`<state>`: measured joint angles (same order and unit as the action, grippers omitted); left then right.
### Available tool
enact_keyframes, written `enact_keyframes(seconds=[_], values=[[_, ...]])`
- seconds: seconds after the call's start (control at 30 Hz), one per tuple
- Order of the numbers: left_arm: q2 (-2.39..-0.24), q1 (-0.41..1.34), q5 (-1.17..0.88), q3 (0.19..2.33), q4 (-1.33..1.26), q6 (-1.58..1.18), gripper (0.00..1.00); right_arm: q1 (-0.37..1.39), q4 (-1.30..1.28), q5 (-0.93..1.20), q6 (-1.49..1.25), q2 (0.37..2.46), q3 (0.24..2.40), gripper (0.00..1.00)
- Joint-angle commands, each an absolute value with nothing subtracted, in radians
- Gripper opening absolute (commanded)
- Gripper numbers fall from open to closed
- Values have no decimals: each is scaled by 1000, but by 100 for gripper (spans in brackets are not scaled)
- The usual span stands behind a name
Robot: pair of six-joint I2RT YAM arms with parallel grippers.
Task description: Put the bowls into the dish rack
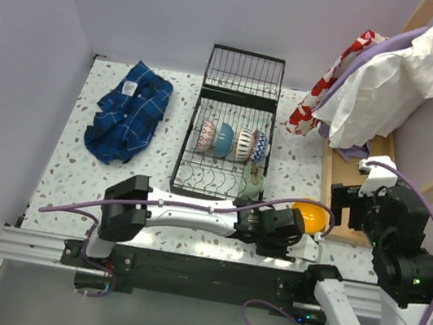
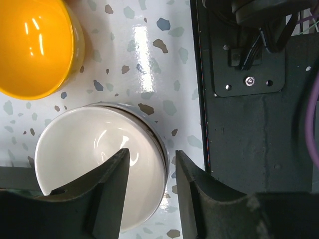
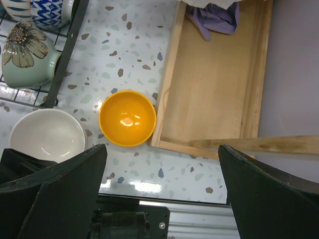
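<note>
A white bowl [image 2: 94, 164] stands upright on the speckled table near the front edge. My left gripper [image 2: 152, 169] is open astride the bowl's front rim: one finger [image 2: 109, 199] inside, the other outside, neither pressing the rim. Just right of it sits a yellow bowl [image 2: 32, 47] [image 3: 127, 118] [image 1: 309, 217], against the corner of the wooden tray. The black dish rack [image 1: 187, 137] holds several patterned bowls on edge and a green flowered bowl [image 3: 25, 55]. My right gripper [image 3: 162, 189] hangs wide open and empty above the wooden tray, right of the yellow bowl.
The wooden tray [image 3: 214, 89] lies at the right with a heap of clothes [image 1: 378, 81] on its far end. A blue plaid cloth [image 1: 130, 112] lies left of the rack. The black mounting rail [image 2: 249, 99] runs close by the white bowl.
</note>
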<state>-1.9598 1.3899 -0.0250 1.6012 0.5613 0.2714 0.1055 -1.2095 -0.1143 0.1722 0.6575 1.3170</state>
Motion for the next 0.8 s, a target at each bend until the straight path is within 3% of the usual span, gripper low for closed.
enact_keyframes(seconds=[0.0,0.63,0.77], values=[[-1971,1390,-14,1625,531,253,45,103,-1190,-124,167,652,1309,99],[-1996,1390,-48,1586,554,275,31,98,-1183,-121,172,641,1295,99],[-1997,1390,-57,1585,557,282,21,94,-1184,-120,172,634,1290,99]])
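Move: Just above the near rim of the white bowl, the left hand has its fingers astride that rim, with the bowl's middle about 5 cm ahead, 1 cm to the left and 4 cm below. The yellow bowl stands some 10 cm ahead and 10 cm to the right, the green bowl in the dish rack about 17 cm ahead and 7 cm left. From the right hand, the white bowl lies roughly 15 cm left, 1 cm back and 25 cm down. Closing its half-open fingers to about a quarter of their range, the left hand narrows the gap across the near rim of the white bowl, one finger on the inside and the other outside. It sinks about 2 cm along with this, mostly late, with the wrist barely tilting; whether both pads already touch the rim can't be made out. ##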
